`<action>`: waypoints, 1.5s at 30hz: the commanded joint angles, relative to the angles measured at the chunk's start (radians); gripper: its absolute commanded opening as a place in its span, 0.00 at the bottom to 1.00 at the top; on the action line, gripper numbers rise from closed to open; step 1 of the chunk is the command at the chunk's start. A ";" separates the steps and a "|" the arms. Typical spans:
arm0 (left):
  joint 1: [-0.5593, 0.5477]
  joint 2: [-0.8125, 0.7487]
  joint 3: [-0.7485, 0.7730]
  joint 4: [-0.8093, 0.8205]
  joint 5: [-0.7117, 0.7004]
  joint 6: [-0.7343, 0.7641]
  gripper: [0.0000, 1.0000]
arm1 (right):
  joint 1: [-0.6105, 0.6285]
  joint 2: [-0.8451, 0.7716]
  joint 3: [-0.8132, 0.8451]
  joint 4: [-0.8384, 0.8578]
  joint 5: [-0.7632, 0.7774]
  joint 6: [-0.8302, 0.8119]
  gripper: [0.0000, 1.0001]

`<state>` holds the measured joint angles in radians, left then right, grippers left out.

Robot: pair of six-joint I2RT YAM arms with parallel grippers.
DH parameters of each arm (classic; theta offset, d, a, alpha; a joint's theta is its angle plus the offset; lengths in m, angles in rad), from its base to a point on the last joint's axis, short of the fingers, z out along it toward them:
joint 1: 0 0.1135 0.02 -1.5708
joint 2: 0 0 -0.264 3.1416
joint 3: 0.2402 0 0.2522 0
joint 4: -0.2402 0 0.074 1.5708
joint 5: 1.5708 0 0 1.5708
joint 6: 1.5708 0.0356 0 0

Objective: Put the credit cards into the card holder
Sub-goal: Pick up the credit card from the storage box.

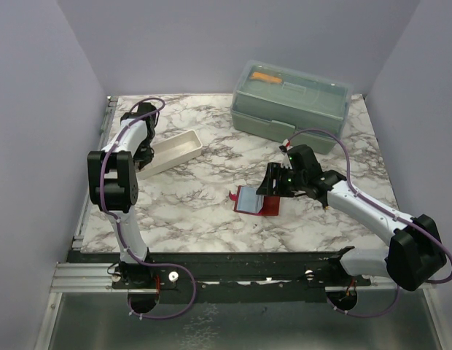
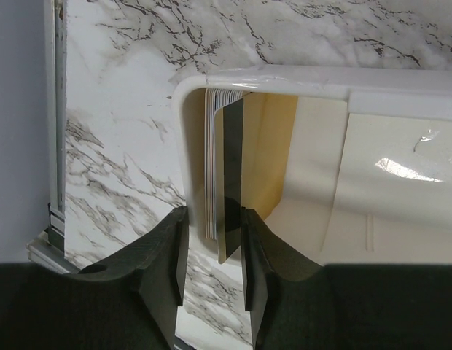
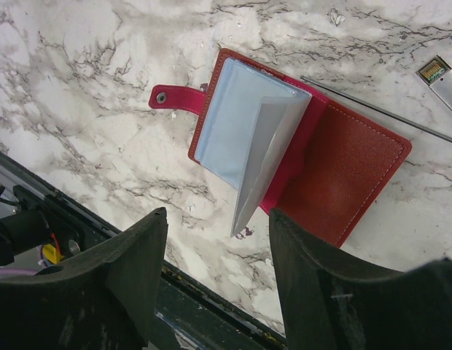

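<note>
The credit cards (image 2: pixel 224 168) stand on edge as a stack in the end of a long white tray (image 2: pixel 284 76), a dark card foremost. My left gripper (image 2: pixel 213 248) straddles the stack. Its right finger touches the dark card, while a gap remains between the left finger and the stack. In the top view that gripper (image 1: pixel 142 162) sits at the tray's (image 1: pixel 175 149) near end. The dark-red card holder (image 3: pixel 343 175) lies open on the marble, a grey-blue inner leaf standing up. My right gripper (image 3: pixel 219 240) hovers open well above its far part, holding nothing. The holder (image 1: pixel 254 200) is at mid-table.
A pale-green lidded plastic box (image 1: pixel 291 98) stands at the back right. A small silver stick (image 3: pixel 439 76) and a thin grey rod (image 3: pixel 372 109) lie beyond the holder. The table's front rail (image 3: pixel 65 211) runs along the near edge.
</note>
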<state>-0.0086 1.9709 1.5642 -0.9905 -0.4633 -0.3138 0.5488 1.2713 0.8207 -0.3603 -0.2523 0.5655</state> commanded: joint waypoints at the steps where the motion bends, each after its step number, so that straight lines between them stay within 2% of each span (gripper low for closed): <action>1: -0.001 -0.043 0.034 -0.023 -0.025 0.016 0.33 | 0.005 0.008 -0.008 0.009 -0.008 -0.010 0.61; 12: -0.011 -0.047 0.050 -0.021 -0.018 0.023 0.13 | 0.005 0.010 -0.015 0.012 -0.012 -0.006 0.61; 22: -0.048 -0.075 0.072 0.018 -0.049 0.022 0.00 | 0.004 0.015 -0.017 0.011 -0.008 -0.004 0.61; 32: -0.142 -0.184 0.156 0.039 -0.064 0.034 0.00 | 0.004 0.025 0.023 -0.043 0.036 -0.011 0.61; 35: -0.187 -0.261 0.174 0.043 0.100 0.030 0.00 | 0.004 0.017 0.057 -0.084 0.044 -0.013 0.61; 38: -0.203 -0.358 0.115 0.117 0.489 0.012 0.00 | 0.005 0.006 0.089 -0.105 0.003 -0.016 0.62; 41: -0.221 -0.472 -0.013 0.285 0.804 -0.061 0.00 | 0.005 -0.019 0.113 -0.095 -0.083 0.014 0.63; 45: -0.261 -0.608 -0.210 0.588 1.060 -0.227 0.00 | 0.005 -0.080 0.101 0.007 -0.218 0.086 0.64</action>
<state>-0.2375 1.4685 1.5303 -0.7376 0.1524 -0.3626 0.5488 1.2587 0.9062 -0.4248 -0.3153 0.5877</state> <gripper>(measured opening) 0.018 0.638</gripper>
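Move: The foremost gold card, leaning slightly out of the stack in the storage box, has its middle about 2 cm ahead of the left hand, 1 cm to its left and 2 cm below. The other cards stand 1–2 cm farther left of that card, level with it; the box's middle is roughly 3 cm ahead and 9 cm right of the left hand. The open card holder lies some 36 cm right and 13 cm back of it. From the right hand, the card is about 10 cm ahead and 39 cm left. The card's near end is pinched as the left fingers close from partly open to shut, the hand creeping only slightly forward and up; then it draws the card up out of the storage box and, speeding up, swings it right, ending about 20 cm right and 19 cm higher. The wrist turns some 60 degrees, bringing the fingers from pointing down to forward and rightward. Late on, the open, empty right hand rises about 3 cm. ##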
